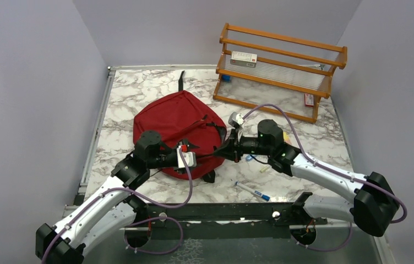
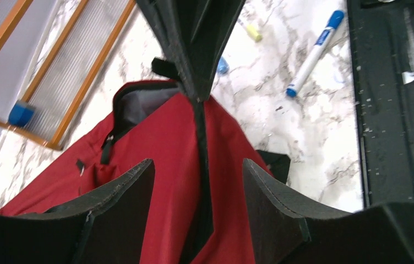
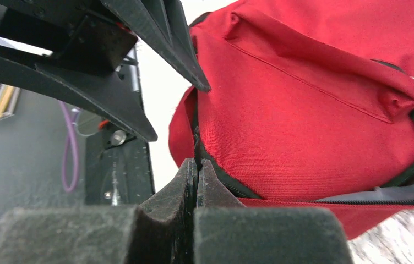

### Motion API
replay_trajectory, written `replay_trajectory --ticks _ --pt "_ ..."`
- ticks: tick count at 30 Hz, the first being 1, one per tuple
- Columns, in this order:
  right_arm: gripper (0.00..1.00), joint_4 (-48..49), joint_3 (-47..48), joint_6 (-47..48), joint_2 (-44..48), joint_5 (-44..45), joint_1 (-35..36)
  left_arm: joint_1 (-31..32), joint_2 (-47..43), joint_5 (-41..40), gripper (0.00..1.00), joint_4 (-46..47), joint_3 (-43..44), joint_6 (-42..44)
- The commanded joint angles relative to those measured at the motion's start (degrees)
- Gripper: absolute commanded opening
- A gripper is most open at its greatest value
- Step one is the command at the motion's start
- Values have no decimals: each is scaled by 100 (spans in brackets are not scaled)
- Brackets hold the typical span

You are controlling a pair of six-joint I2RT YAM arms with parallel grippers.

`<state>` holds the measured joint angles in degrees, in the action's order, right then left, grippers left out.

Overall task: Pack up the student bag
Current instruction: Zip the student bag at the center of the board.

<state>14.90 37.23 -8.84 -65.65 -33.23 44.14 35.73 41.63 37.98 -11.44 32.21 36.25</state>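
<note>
The student bag (image 1: 172, 118) is a dark-red backpack lying on the marble table, and its grey lining (image 2: 139, 104) shows at the open zipper. My right gripper (image 3: 196, 162) is shut on the bag's black zipper edge at its near right side. It holds that edge lifted, seen in the top view at the right gripper (image 1: 220, 152). My left gripper (image 2: 198, 162) is open just left of it. The red fabric and black edge strip (image 2: 202, 181) run between its fingers without touching them. The top view shows the left gripper (image 1: 203, 158) over the bag's near edge.
A wooden rack (image 1: 282, 71) with a small box (image 1: 243, 59) stands at the back right. A blue-capped marker (image 1: 252, 191), a yellow piece (image 1: 264, 169) and a small blue item (image 2: 222, 66) lie on the table right of the bag. A black rail (image 1: 221, 212) runs along the near edge.
</note>
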Motion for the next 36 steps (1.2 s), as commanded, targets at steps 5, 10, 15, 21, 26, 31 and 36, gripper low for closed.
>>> replay_trajectory --ticks 5,10,15,21,26,31,36 --pt "1 762 346 -731 -181 -599 397 135 -505 550 61 293 -290 -354" --pt "1 987 466 -876 -470 -482 697 145 -656 458 55 272 -422 -519" --pt "1 924 521 -777 -487 -203 726 147 -526 474 33 -27 -435 -430" --pt "1 647 393 -626 -267 449 728 149 -392 544 5 -497 -287 -192" --pt "1 413 371 -432 -183 769 725 154 -340 568 0 -631 -247 -193" --pt "1 39 345 -227 -1 1606 714 147 -461 274 0 -879 -232 -188" --pt "1 -387 324 -33 188 2548 662 153 -625 -18 0 -1132 -208 -87"
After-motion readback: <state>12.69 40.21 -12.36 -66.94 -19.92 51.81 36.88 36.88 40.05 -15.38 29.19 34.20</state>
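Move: The bag's zip edge runs between my open left fingers, about 1 cm back, 1 cm right and 3 cm below my left hand; the zip pull, already pinched in my right fingers, is some 5 cm to my left hand's right and level with it. From my right hand, the zip's open stretch lies roughly 8 cm ahead, 2 cm right and 3 cm lower; the bag's black strap is about 7 cm back, 2 cm left and 12 cm down. Keeping the zip pull pinched, my right hand carries it back and left about 5 cm, then reverses, drawing it forward and a little right, away from my left fingers, while turning some 15 degrees clockwise. Meanwhile my left hand eases back about 3 cm, sinks a couple, and shuts its fingers on the red zip edge beside the pull to anchor it. ##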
